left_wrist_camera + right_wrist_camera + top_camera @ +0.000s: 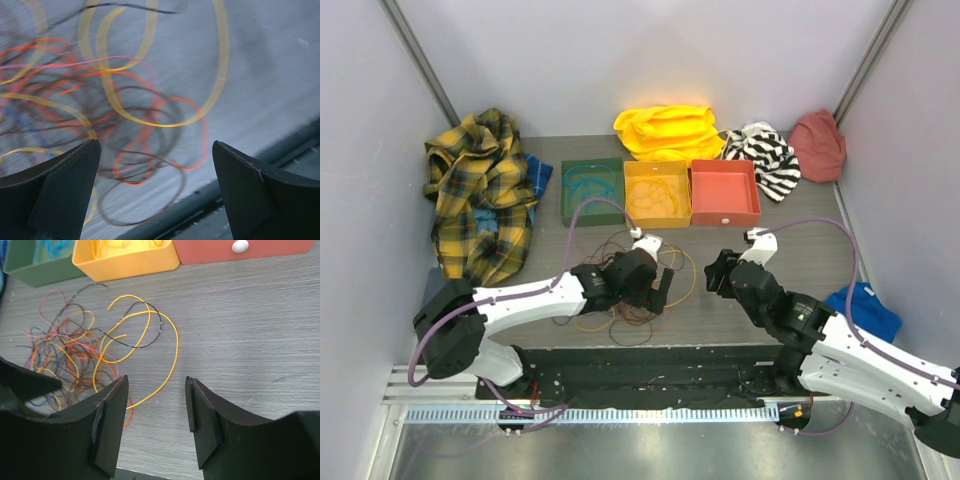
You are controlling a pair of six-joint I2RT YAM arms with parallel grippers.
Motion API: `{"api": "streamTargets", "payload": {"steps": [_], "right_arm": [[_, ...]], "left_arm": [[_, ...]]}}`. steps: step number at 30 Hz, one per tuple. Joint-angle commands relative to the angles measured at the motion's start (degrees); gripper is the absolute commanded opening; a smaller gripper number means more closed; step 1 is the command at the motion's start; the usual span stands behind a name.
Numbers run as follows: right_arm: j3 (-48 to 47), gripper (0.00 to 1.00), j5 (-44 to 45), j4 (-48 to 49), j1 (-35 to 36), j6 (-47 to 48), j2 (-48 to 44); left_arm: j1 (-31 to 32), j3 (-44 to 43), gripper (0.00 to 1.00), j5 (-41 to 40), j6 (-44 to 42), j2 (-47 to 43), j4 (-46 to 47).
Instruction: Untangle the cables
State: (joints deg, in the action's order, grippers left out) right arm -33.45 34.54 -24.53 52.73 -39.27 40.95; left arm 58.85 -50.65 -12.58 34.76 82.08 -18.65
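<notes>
The cables [620,320] lie as a loose tangle of thin yellow, orange, red, dark and blue loops on the table in front of the trays. My left gripper [658,292] hovers over the tangle's right side. In the left wrist view its jaws [156,165] stand wide open, with blurred cables [112,95] below and nothing held. My right gripper [720,272] is to the right of the tangle and apart from it. In the right wrist view it [156,390] is open over bare table, with the cables [70,357] to its left and one yellow loop [175,340] just ahead.
Behind the tangle stand a green tray [592,205], a yellow tray [657,212] and a red tray [724,215]. A plaid shirt [480,195] lies at left, with yellow [667,130], striped [765,155] and red [818,145] cloths behind. A blue cloth [865,310] lies right. The table's front edge [200,200] is close.
</notes>
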Motion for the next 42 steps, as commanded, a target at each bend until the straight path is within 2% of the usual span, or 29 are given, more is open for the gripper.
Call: {"api": "streamTargets", "payload": {"steps": [1,5,8,16,21,23,24,27,28,29,30,34,38,42], "right_arm": [[-0.5,0.57,1.9,2.4,-0.2,-3.0,-3.4],[-0.2,0.57,2.5,0.4,-0.2,-3.8,-6.2],[0.3,0.57,2.5,-1.0,-0.1,-4.6,-7.9],[0.1,0.56,2.6,-3.5,-0.2,-5.2,-12.0],[-0.4,0.56,2.5,-3.7,-0.2,-4.9,-12.1],[-0.3,0.56,2.5,-3.7,-0.2,-4.9,-12.1],[-0.2,0.56,2.5,-3.8,-0.1,-4.7,-12.1],[0.2,0.55,3.2,-3.7,-0.1,-4.3,-12.1],[0.3,0.55,3.3,-3.7,-0.2,-4.2,-12.3],[0.3,0.55,3.4,-3.5,-0.2,-4.2,-12.3],[0.3,0.55,3.5,-3.4,-0.1,-4.1,-12.2],[-0.1,0.55,3.5,-2.9,-0.1,-3.6,-11.4],[-0.9,0.54,3.2,-2.8,-0.1,-3.5,-11.3],[-1.5,0.53,3.2,-3.3,-0.1,-3.5,-12.6]], "left_arm": [[4.6,-5.5,0.97,4.8,-6.2,2.5,7.3],[8.6,-9.5,0.96,3.4,-11.0,8.3,4.0],[9.0,-11.3,0.94,3.5,-12.9,11.0,4.1],[8.8,-16.6,0.84,3.8,-16.4,21.9,3.4],[7.4,-18.4,0.81,3.6,-16.3,24.8,4.8],[6.4,-18.5,0.77,4.3,-15.9,25.1,5.5],[6.0,-18.6,0.74,4.7,-15.4,25.2,5.5],[5.7,-18.7,0.56,5.7,-14.7,25.2,5.1],[5.6,-18.7,0.44,6.2,-14.6,25.1,4.9],[5.6,-18.5,0.37,6.2,-14.4,24.7,4.8],[5.6,-18.2,0.26,6.3,-14.0,24.4,4.5],[5.7,-17.4,0.01,6.6,-13.9,22.5,3.6],[5.6,-17.2,0.00,5.0,-13.9,19.2,1.3],[5.6,-19.4,0.00,0.2,-14.2,10.1,-2.8]]}}
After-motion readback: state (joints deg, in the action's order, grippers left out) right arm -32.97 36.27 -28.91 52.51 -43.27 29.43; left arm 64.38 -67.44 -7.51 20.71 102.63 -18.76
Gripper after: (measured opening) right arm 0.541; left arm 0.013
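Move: The near-right stretch of the yellow cable lies about 9 cm to the left hand's right, level fore and aft, and some 6 cm below. The tangle's middle is roughly 3 cm ahead of the hand and 4 cm to its left, at the same depth; the orange bin stands about 27 cm ahead and 5 cm right. From the right hand, that yellow stretch is around 9 cm left, 3 cm back and 14 cm down. The left hand swings about 9 cm right, sinks 6, pinches the yellow cable, rises 3; right hand rises 3. ##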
